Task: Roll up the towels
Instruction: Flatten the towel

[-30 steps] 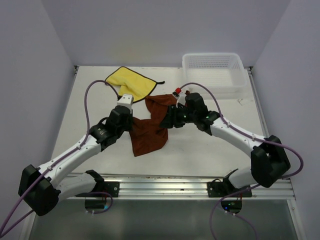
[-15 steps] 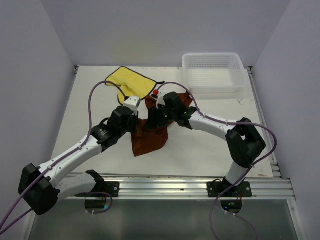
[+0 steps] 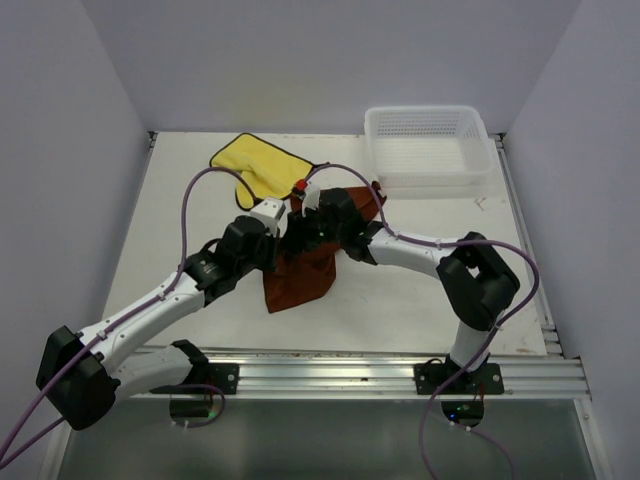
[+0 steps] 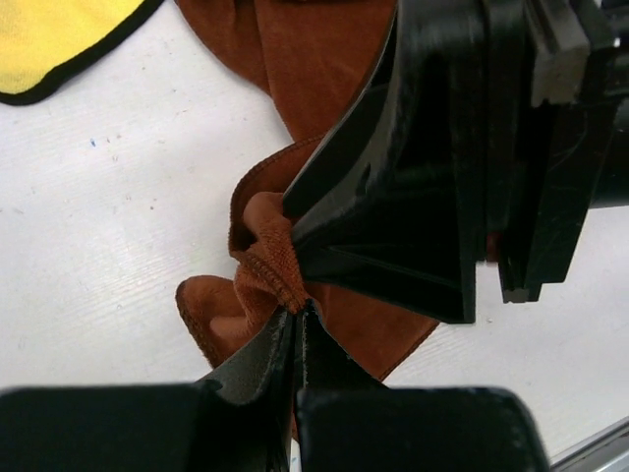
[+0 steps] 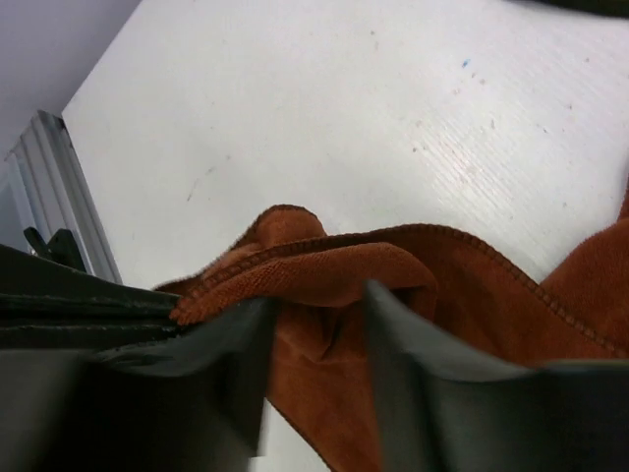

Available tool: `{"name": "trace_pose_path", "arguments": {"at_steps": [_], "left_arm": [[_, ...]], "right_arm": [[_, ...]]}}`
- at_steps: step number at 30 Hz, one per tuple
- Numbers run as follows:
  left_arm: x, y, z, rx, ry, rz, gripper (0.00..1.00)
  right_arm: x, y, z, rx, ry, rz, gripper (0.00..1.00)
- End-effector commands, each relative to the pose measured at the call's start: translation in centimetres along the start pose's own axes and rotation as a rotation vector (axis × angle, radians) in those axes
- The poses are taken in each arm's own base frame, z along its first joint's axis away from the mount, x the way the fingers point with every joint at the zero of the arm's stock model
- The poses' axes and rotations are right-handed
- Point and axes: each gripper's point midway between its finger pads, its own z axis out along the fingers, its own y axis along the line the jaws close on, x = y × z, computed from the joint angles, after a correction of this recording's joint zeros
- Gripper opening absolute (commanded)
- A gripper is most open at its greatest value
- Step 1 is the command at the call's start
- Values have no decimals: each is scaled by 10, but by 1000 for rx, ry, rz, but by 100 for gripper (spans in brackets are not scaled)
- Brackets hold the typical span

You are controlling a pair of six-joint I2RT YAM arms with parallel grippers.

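The rust-brown towel (image 3: 300, 288) lies crumpled mid-table. My left gripper (image 4: 298, 310) is shut on a bunched hem of this towel (image 4: 324, 69), lifting it a little. In the top view the left gripper (image 3: 283, 243) meets my right gripper (image 3: 303, 236) over the cloth. The right gripper (image 5: 316, 300) stands open, its fingers either side of a raised fold of brown towel (image 5: 334, 267), right beside the left fingertips (image 5: 88, 313). The yellow towel (image 3: 262, 165) with dark edging lies flat at the back left and shows again (image 4: 44, 39) in the left wrist view.
A white mesh basket (image 3: 472, 128) stands at the back right. Purple cables loop over both arms. The aluminium rail (image 3: 330, 365) runs along the near table edge.
My right gripper has swung left across the brown towel until it sits against the left gripper. The left gripper has crept slightly right, still pinching the cloth.
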Motion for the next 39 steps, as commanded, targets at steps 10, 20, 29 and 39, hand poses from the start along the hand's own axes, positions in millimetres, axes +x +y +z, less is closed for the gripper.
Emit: {"name": "trace_pose_path", "arguments": {"at_steps": [10, 20, 29, 39], "left_arm": [[-18, -9, -4, 37, -65, -10, 6], [1, 6, -1, -34, -20, -11, 27], [7, 8, 0, -41, -5, -9, 37], [10, 18, 7, -100, 14, 15, 38]], "right_arm": [[-24, 19, -3, -110, -138, -95, 0], [-18, -11, -6, 38, -119, -1, 0], [-24, -19, -2, 6, -110, 87, 0], [-22, -17, -4, -26, -96, 89, 0]]}}
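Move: My left hand already holds the brown towel's raised edge between its pads; the spot where my right hand will close on that edge is about 4 cm ahead of my left hand. From my right hand, that spot is roughly 1 cm to the left. The yellow towel is some 20 cm ahead of my right hand and 7 cm left, about 10 cm lower; the brown towel's near flap hangs about 8 cm back and 3 cm right. I pinch the raised brown edge with my right fingers, shutting them as the hand rises about 1 cm, and only then open my left fingers a good third of their range to let go. My left hand sinks about 1.5 cm and eases slightly left, while my right, keeping its pinch, dips about 2 cm, then draws forward and right some 2 cm each, away from my left hand. ##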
